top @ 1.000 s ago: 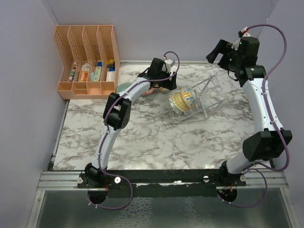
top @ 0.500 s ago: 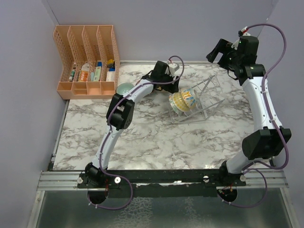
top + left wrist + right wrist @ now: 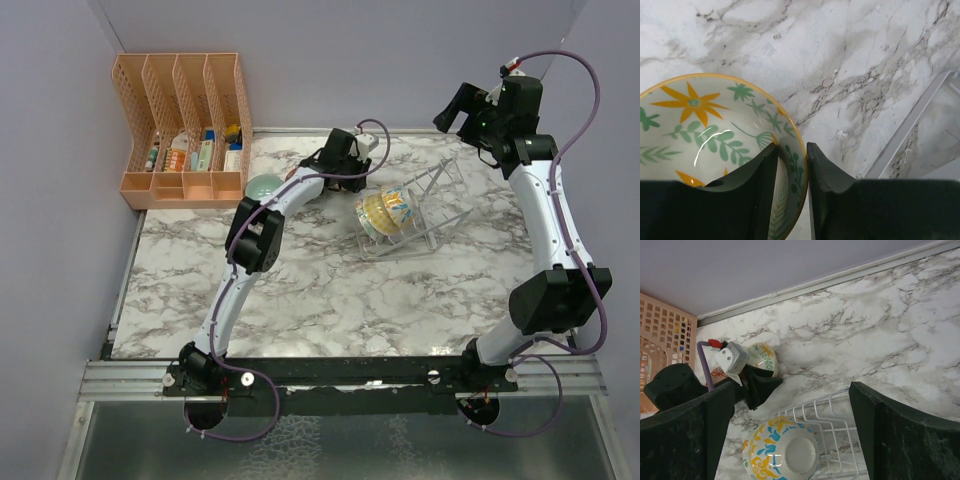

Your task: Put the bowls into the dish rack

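Note:
My left gripper [image 3: 792, 165] is closing on the rim of a floral bowl [image 3: 705, 120], cream with yellow flowers and green leaves; one finger is inside it and one outside. The bowl rests on the marble at the back, left of the dish rack [image 3: 432, 205]. In the top view this gripper [image 3: 335, 172] covers that bowl. A yellow-and-blue patterned bowl [image 3: 782, 452] lies on its side in the rack's left end [image 3: 840, 415]. A pale teal bowl [image 3: 263, 185] sits by the left arm. My right gripper [image 3: 792, 390] hangs open, high above the rack.
An orange slotted organizer [image 3: 185, 130] with small items stands at the back left corner. A bit of a red-patterned bowl [image 3: 719, 374] shows behind the left wrist. The back wall runs close behind the bowls and rack.
The left gripper has moved slightly down over the floral bowl, and its jaws are coming together on the rim. The right arm has barely moved.

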You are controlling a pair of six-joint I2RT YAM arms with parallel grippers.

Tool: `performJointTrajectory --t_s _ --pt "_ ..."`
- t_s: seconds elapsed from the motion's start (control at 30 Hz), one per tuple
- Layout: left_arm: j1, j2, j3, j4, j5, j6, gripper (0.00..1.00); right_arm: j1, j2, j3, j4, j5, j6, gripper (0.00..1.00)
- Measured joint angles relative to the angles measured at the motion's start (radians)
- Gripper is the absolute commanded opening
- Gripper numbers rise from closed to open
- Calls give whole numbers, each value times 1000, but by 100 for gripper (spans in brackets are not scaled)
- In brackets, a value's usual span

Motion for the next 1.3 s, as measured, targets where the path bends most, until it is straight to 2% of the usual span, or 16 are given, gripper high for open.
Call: performJointTrajectory --t_s 0.07,0.13,0.83,1.1,1.3 --pt "-3 0 13 2 -13 6 18 0 0 0 0 0 0 96" --pt "-3 0 30 6 -20 14 1 0 1 0 0 0 0 96" --pt "11 -26 78 -21 -58 -33 0 0 1 0 1 12 7 94" --pt "76 -135 77 47 10 -304 0 0 1 2 21 14 23 94" --pt "138 -299 -45 294 116 -599 0 0 1 4 64 13 36 94"
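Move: The left hand straddles the flowered bowl's near-right rim; its middle is about 3 cm ahead, 4 cm left and 2 cm below. The red bowl is about 14 cm left and 1 cm ahead, about 2 cm lower; the dish rack is about 12 cm right and 7 cm back, level in height. From the right hand, the flowered bowl is roughly 10 cm ahead, 27 cm left and 28 cm below. The left fingers close on the flowered bowl's rim and lift it about 25 cm, rolling left-side-down some 40 degrees. ##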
